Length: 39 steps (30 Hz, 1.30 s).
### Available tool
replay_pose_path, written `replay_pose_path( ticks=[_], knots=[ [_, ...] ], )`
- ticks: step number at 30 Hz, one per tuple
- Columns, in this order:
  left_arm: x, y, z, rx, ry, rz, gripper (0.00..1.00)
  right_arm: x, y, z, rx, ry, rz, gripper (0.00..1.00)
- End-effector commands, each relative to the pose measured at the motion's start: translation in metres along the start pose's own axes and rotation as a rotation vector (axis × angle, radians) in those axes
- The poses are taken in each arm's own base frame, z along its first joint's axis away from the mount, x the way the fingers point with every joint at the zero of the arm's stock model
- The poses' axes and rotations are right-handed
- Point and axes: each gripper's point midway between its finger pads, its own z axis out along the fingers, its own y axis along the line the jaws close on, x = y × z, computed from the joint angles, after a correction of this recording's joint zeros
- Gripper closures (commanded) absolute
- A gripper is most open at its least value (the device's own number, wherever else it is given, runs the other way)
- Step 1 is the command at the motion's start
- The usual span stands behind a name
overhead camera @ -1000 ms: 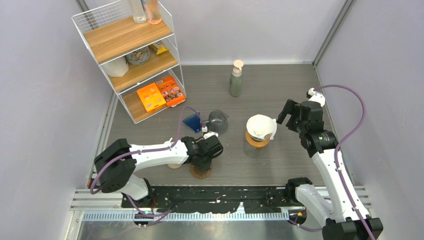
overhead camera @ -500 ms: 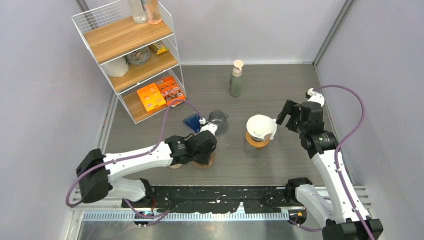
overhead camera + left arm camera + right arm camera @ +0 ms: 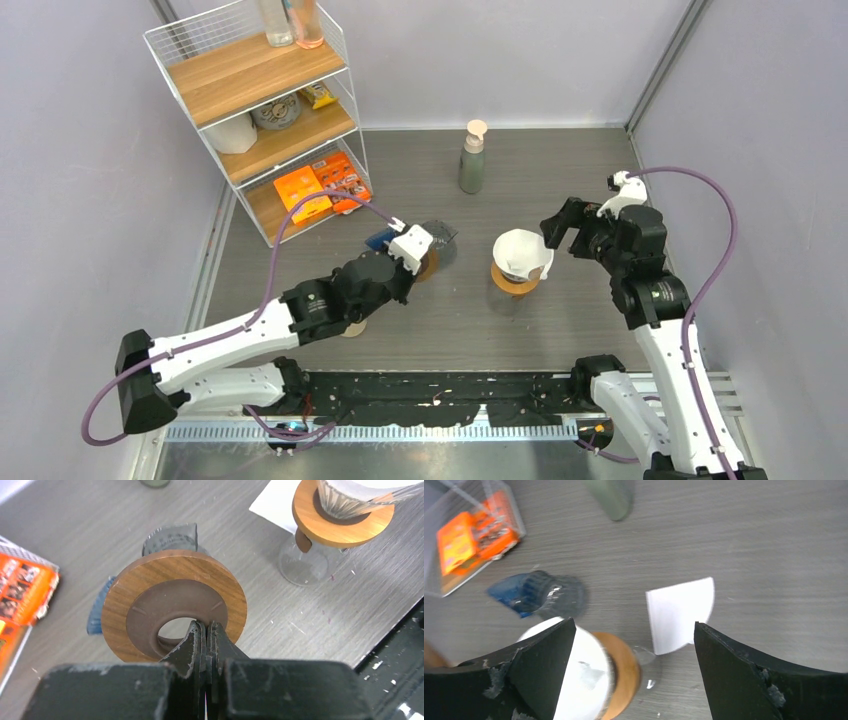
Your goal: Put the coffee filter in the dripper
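A white coffee filter (image 3: 518, 250) sits opened in the dripper (image 3: 515, 280), which has a wooden collar and rests on a glass. A second filter (image 3: 679, 612) lies flat and folded on the table beside it. My right gripper (image 3: 568, 232) hovers open just right of the dripper; in the right wrist view its jaws (image 3: 633, 625) stand wide with nothing between them. My left gripper (image 3: 206, 626) is shut on the inner rim of a loose wooden ring (image 3: 175, 605), held in the air near a dark see-through dripper (image 3: 440, 240).
A blue scoop (image 3: 380, 240) lies by the dark dripper. A green pump bottle (image 3: 472, 160) stands at the back. A wire shelf rack (image 3: 260, 110) with orange packets fills the back left. A small wooden disc (image 3: 352, 328) lies under my left arm.
My left gripper closed on the wooden ring, lifted it and carried it away from the near edge toward the dark dripper. My right gripper shifted slightly left toward the dripper.
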Motion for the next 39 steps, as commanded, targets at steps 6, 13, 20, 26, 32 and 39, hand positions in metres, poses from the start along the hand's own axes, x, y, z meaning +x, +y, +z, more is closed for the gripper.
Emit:
replay_pose_path(
  ticks=[6,13,20,26,32,39],
  knots=[
    [-0.066,-0.003,-0.005,0.047,-0.323,0.251,1.00,-0.058,0.103,-0.049,-0.536,-0.095,-0.161,0.02],
    [-0.071,-0.017,-0.006,0.142,-0.405,0.303,1.00,-0.018,0.168,-0.055,-0.756,0.115,-0.318,0.03],
    [-0.072,-0.029,-0.009,0.208,-0.437,0.303,1.00,-0.003,0.200,-0.041,-0.814,0.223,-0.320,0.12],
    [-0.073,-0.031,-0.009,0.219,-0.439,0.303,1.00,0.019,0.225,-0.035,-0.877,0.317,-0.329,0.33],
    [-0.073,-0.033,-0.010,0.227,-0.443,0.295,1.00,0.038,0.235,-0.030,-0.902,0.400,-0.329,0.52],
    [-0.073,-0.030,-0.009,0.214,-0.446,0.271,1.00,0.047,0.239,-0.032,-0.933,0.425,-0.341,0.89]
  ],
)
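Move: The left gripper still holds the wooden ring, whose middle is about 3 cm ahead of its fingertips, 2 cm right and 1 cm up. From the open right gripper the ring lies roughly 29 cm to the left, 5 cm back and 2 cm lower. On that way stands the dripper with its filter, about 9 cm left of the right hand, level fore and aft, 13 cm down. The dark pitcher stands 27 cm left, 7 cm ahead, 19 cm down. Swing the right gripper some 23 cm left and a little back, arching about 9 cm up over the filter-lined dripper and then sinking, while turning it some 60 degrees counter-clockwise. Close its fingers from wide open to pinch the ring's far rim. Meanwhile bring the left gripper, keeping its hold, right and up, turning clockwise and tipping its fingertips up about 20 degrees. ##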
